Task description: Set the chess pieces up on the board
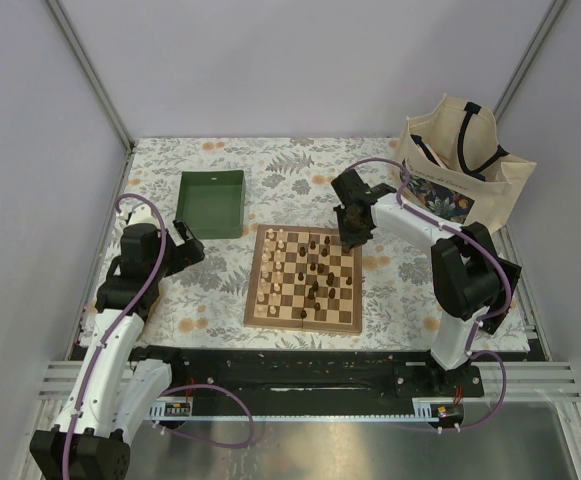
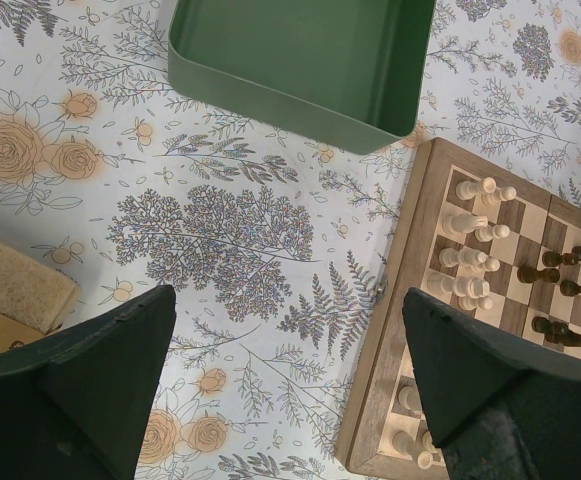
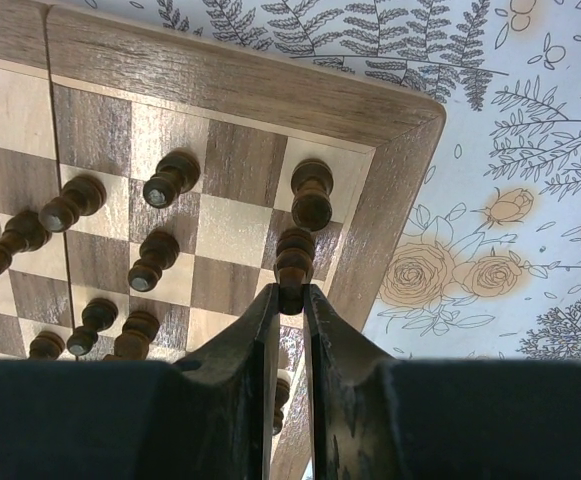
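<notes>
The board lies mid-table with pale chess pieces along its left side and dark ones scattered over the right half. My right gripper hangs over the board's far right corner. In the right wrist view that gripper is shut on a dark piece, held over a square by the board's border, just in front of another dark piece. My left gripper stands open over the floral cloth, left of the board's edge, nothing between its fingers.
A green tray sits at the back left of the board, seen also as the green tray ahead of the left gripper. A cream tote bag stands at the back right. Pale pieces line the board's left columns.
</notes>
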### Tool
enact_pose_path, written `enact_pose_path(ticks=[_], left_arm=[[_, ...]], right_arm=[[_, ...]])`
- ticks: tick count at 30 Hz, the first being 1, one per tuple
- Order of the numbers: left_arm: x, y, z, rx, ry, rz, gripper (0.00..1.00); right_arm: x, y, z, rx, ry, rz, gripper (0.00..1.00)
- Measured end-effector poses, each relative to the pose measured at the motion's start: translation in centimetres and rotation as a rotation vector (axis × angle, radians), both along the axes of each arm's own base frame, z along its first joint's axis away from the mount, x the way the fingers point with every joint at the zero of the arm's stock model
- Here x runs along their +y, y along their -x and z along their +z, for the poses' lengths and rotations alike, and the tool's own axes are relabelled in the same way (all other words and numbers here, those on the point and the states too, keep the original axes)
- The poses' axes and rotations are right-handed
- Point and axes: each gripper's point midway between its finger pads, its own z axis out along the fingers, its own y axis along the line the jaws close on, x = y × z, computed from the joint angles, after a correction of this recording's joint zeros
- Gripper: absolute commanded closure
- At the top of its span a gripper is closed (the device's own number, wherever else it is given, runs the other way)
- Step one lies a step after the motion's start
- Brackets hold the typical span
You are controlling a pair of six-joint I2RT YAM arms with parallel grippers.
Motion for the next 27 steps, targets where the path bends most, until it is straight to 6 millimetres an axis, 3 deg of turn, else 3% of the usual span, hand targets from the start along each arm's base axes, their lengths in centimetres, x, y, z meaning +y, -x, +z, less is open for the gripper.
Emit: enact_pose_path(ticks=[9, 19, 22, 27], left_arm=[[0.0, 0.0, 0.0, 0.0, 0.0, 0.0, 0.01], [0.0, 0.0, 0.0, 0.0, -0.002, -0.001, 0.01], [0.0, 0.0, 0.0, 0.0, -0.002, -0.002, 0.01], [-0.1, 0.0, 0.0, 0.0, 0.0, -0.005, 0.01]], right_arm=[[0.0, 0.0, -0.4, 0.007, 0.002, 0.0, 0.61], [-0.2, 0.2, -0.2, 0.012, 0.006, 0.004, 0.5], [-0.2, 0.3, 1.0, -0.008, -0.005, 0.005, 0.47], [0.1, 0.9, 5.4, -0.098, -0.085, 0.01, 0.41]])
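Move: The right fingertips still hold a dark chess piece over its square, second from the board's far right corner; that square lies straight beneath, about 3 cm down. The corner piece stands some 2 cm ahead, another dark piece 5 cm left and 2 cm ahead, a third 5 cm left and 2 cm back, all about 2 cm below. From the idle left gripper the target square is roughly 34 cm right, 8 cm ahead and 13 cm down. Ease the right gripper down by about half a centimetre to set the held dark piece on its square beside the corner piece, and open the fingers to let go. Once they are clear, lift the hand up and away from the board by about 5 cm, speeding up and opening further, with the fingers tipping slightly forward. ##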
